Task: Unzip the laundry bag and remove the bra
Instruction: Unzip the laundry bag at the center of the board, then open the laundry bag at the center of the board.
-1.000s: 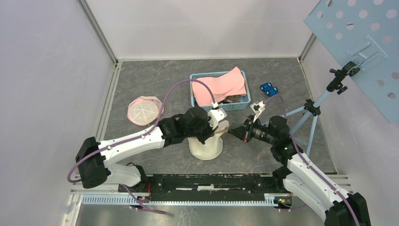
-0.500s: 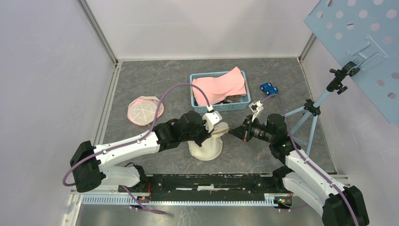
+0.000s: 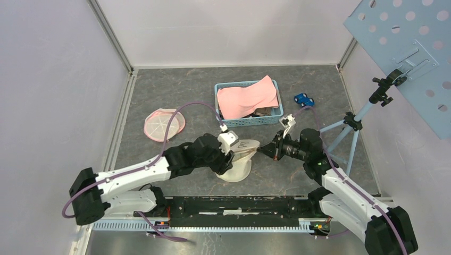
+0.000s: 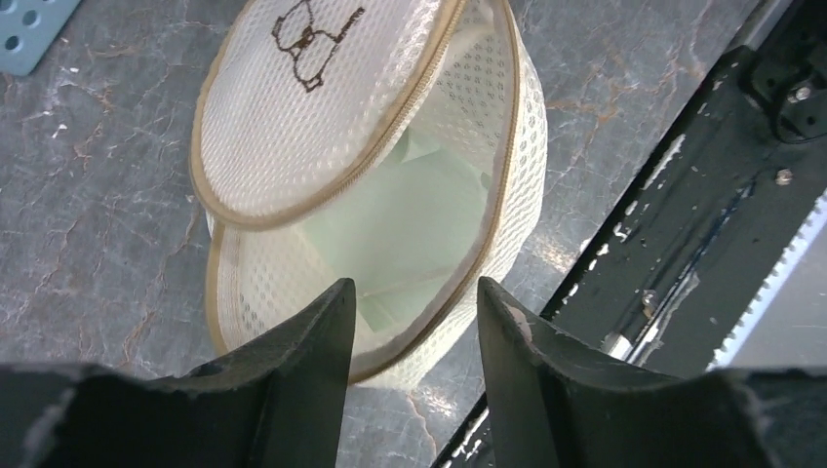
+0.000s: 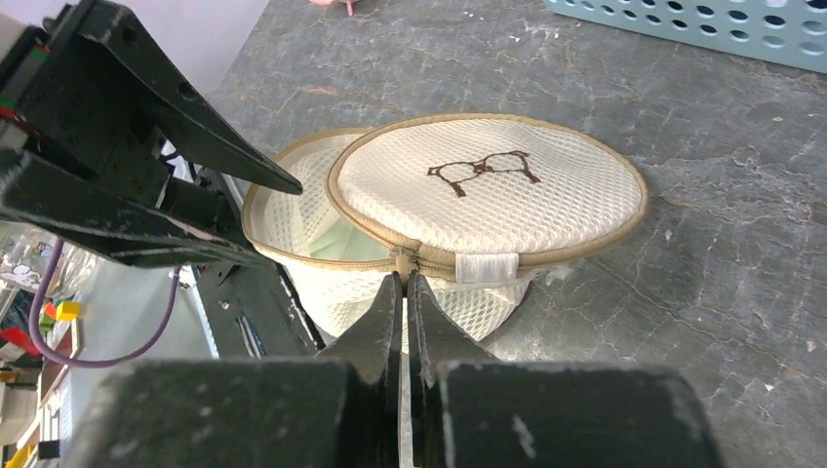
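Observation:
The laundry bag (image 3: 237, 168) is a round cream mesh case with a tan zipper, standing mid-table. Its lid (image 5: 488, 185), marked with a brown bra outline, is unzipped most of the way round and tilted up. Pale green fabric, the bra (image 4: 410, 224), lies inside. My right gripper (image 5: 403, 277) is shut on the zipper pull (image 5: 401, 261) at the lid's hinge side. My left gripper (image 4: 415, 285) hangs open just above the bag's near rim, holding nothing.
A blue basket (image 3: 222, 109) with pink cloth stands behind the bag. A pink round mesh bag (image 3: 164, 124) lies at the left, a blue toy car (image 3: 303, 99) and a tripod (image 3: 345, 125) at the right. The black rail (image 3: 239, 204) runs along the near edge.
My left gripper has opened and moved slightly left and down, still over the bag's rim. The right gripper still pinches the zipper pull, and the lid stands a little wider open.

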`<state>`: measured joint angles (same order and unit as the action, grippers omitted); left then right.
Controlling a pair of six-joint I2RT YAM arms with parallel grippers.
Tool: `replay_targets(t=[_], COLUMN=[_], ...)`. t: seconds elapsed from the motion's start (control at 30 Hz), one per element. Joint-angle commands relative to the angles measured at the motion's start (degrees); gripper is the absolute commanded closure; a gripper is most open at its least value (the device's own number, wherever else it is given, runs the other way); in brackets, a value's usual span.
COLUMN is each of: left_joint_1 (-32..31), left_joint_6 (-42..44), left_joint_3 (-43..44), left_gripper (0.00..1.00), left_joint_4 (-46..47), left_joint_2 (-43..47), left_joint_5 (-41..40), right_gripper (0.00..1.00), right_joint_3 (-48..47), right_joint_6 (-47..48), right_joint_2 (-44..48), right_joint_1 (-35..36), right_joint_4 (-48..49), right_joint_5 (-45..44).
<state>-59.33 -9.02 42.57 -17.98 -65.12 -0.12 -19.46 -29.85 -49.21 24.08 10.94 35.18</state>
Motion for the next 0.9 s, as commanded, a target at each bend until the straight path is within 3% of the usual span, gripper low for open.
replay_targets(t=[0.0,0.1,0.27,0.43,0.57,0.87], left_joint_1=[-0.06,-0.01,-0.13,-0.07,1.09,8.65], left_joint_6=[-6.18,-6.83,-10.29,-14.62,-15.51,-17.73], left_joint_3=[-1.47,-2.29,-1.81,-2.06,-1.88,-3.19], left_gripper=[0.46,0.54,0.69,0.81,0.83,0.83], left_joint_4=[-0.78,-2.57,-3.37,-3.08,-1.58,8.52], left_joint_2=[5.74,4.84,-4.04,-8.96,-10.44,-14.46], left_joint_5=[-0.18,-0.14,2.02,-1.41,-5.35,-3.87], right_gripper=[1.0,1.0,1.0,1.0,1.0,1.0], right_joint_3=[1.28,3.1,6.16,7.72,8.0,1.64], right_joint_6=[1.18,1.37,1.46,2.2,3.84,7.79], right_joint_2=[2.74,2.49,-0.62,-2.41,-5.99,-19.65], right_joint_1=[1.37,3.33,5.99,6.93,6.92,6.93], right_joint_4=[-0.34,0.0,2.29,2.07,2.55,8.98], right_joint_5=[1.8,0.6,-1.65,-3.81,-6.33,-8.71])
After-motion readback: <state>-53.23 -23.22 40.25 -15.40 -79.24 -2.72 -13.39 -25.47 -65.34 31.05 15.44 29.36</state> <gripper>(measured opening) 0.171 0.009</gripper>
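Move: The laundry bag's near-left rim sits right between my left hand's parted pads, perhaps a centimetre below them. The zipper pull is some 11 cm to the right and 5 cm ahead, about level. The bag's lid is roughly 7 cm right and 6 cm ahead, and the blue basket 8 cm right and 24 cm ahead, on the table. My right hand already holds that pull; the bag's body lies about 8 cm left of it, 5 cm back and 6 cm below. I shut my left fingers on the open rim of the laundry bag and take it down about 8 cm, easing left, then forward near the end while the wrist swings counter-clockwise and tips down. My right hand keeps the zipper pull pinched, drawing back about 4 cm and then sinking towards the table, some 10 cm lower in all, with a slight downward tilt. ##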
